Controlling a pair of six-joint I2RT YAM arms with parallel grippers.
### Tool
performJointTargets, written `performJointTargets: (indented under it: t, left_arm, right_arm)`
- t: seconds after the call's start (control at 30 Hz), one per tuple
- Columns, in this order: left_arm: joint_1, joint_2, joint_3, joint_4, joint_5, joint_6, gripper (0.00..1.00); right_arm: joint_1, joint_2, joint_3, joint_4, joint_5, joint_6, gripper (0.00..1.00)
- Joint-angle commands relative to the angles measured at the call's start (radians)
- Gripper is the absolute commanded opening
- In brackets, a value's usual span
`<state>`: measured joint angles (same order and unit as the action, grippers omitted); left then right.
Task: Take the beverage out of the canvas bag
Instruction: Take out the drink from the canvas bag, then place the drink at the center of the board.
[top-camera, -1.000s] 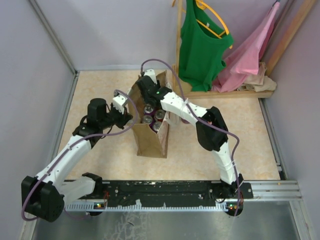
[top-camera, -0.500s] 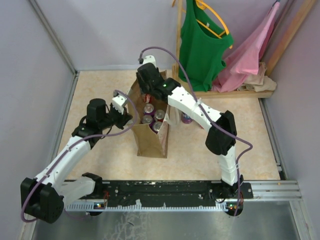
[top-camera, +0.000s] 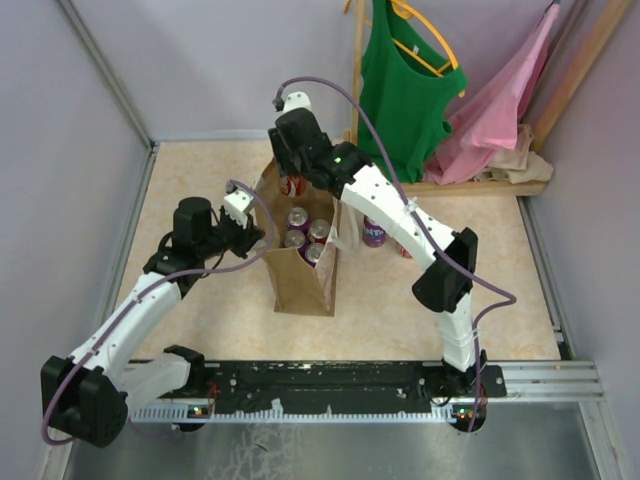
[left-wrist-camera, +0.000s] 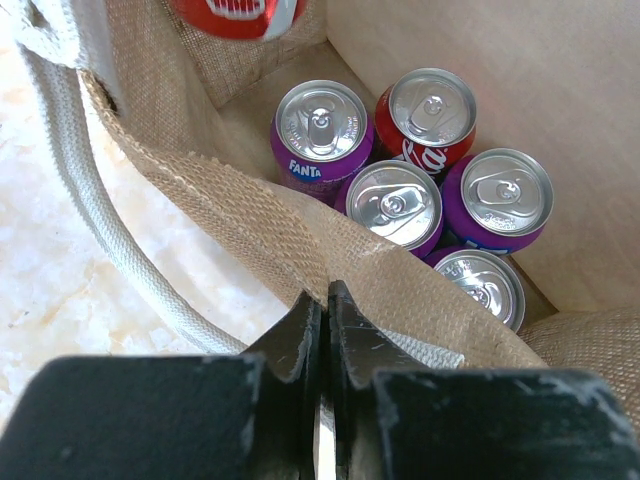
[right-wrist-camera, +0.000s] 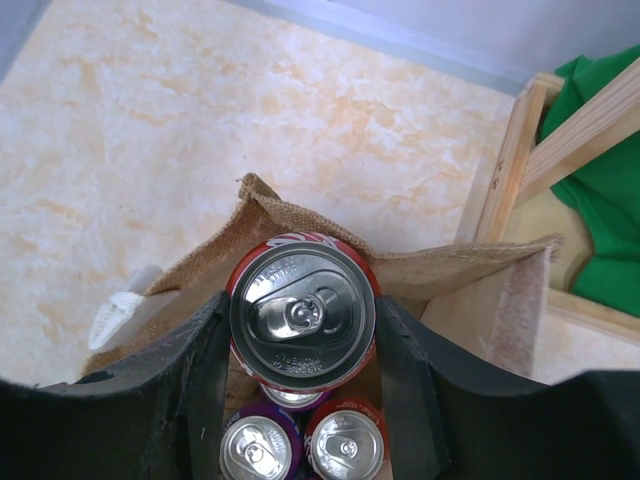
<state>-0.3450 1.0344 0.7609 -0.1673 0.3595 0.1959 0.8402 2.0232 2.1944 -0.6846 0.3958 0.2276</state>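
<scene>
The tan canvas bag (top-camera: 302, 275) stands open in the middle of the table, and several purple and red cans (top-camera: 303, 232) stand upright inside it. My right gripper (top-camera: 291, 184) is shut on a red can (right-wrist-camera: 301, 312), holding it by its sides above the bag's far rim (right-wrist-camera: 256, 200). That can's bottom shows at the top of the left wrist view (left-wrist-camera: 236, 12). My left gripper (left-wrist-camera: 326, 302) is shut on the bag's near-left rim (left-wrist-camera: 250, 215), holding it open next to a pale strap handle (left-wrist-camera: 90, 230). It also shows in the top view (top-camera: 256, 238).
A purple can (top-camera: 374, 232) stands on the table just right of the bag, partly behind my right arm. A wooden rack (top-camera: 357, 90) at the back right holds a green shirt (top-camera: 400, 95) and pink cloth (top-camera: 500, 110). Walls close off the left, back and right sides.
My right gripper has risen out of the bag with the red can and moved toward the far rim. The left gripper has held still on the bag's rim.
</scene>
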Motion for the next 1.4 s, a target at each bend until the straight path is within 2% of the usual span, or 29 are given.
performJointTargets:
  t: [0.0,0.27,0.47,0.83,1.07,1.17,1.37]
  left_arm:
    - [-0.003,0.004,0.003,-0.014,0.006,0.017,0.08]
    - [-0.003,-0.006,-0.007,-0.003,0.013,0.009,0.09]
    - [-0.003,-0.011,-0.010,0.001,0.012,0.002,0.09]
    - [-0.003,-0.012,-0.009,0.002,0.019,0.005,0.09]
    - [-0.003,-0.013,-0.010,0.000,0.031,0.003,0.10]
    - [-0.003,-0.012,-0.007,0.003,0.040,0.002,0.09]
    - [-0.003,-0.004,-0.001,0.001,0.061,0.010,0.10]
  right_arm:
    - [0.014,-0.056,0.177,0.046,0.035,-0.040,0.00]
    - [0.032,-0.111,0.191,0.070,0.073,-0.094,0.00]
    - [0.032,-0.190,0.143,0.135,0.152,-0.136,0.00]
    - [0.031,-0.462,-0.132,0.389,0.376,-0.249,0.00]
    - [0.024,-0.556,-0.259,0.440,0.625,-0.351,0.00]
    - [-0.002,-0.606,-0.334,0.382,0.687,-0.303,0.00]
    - [-0.101,-0.749,-0.549,0.197,0.722,-0.053,0.00]
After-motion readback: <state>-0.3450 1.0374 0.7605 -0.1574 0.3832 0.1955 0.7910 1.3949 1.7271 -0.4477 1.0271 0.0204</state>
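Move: The right hand already holds a Coke can above the far end of the bag. The table where it is taking the can already holds a red can, some 23 cm to its right, 4 cm back and 25 cm below. At that same depth, a purple can is about 16 cm right and 2 cm back, and the cans left in the bag are 6 cm back and 2 cm right. From the left hand at the bag's rim, the red can lies roughly 31 cm right, 7 cm ahead and 15 cm below. The right hand raises its gripped Coke about 20 cm away from the bag, swings 23 cm right, then sinks. ##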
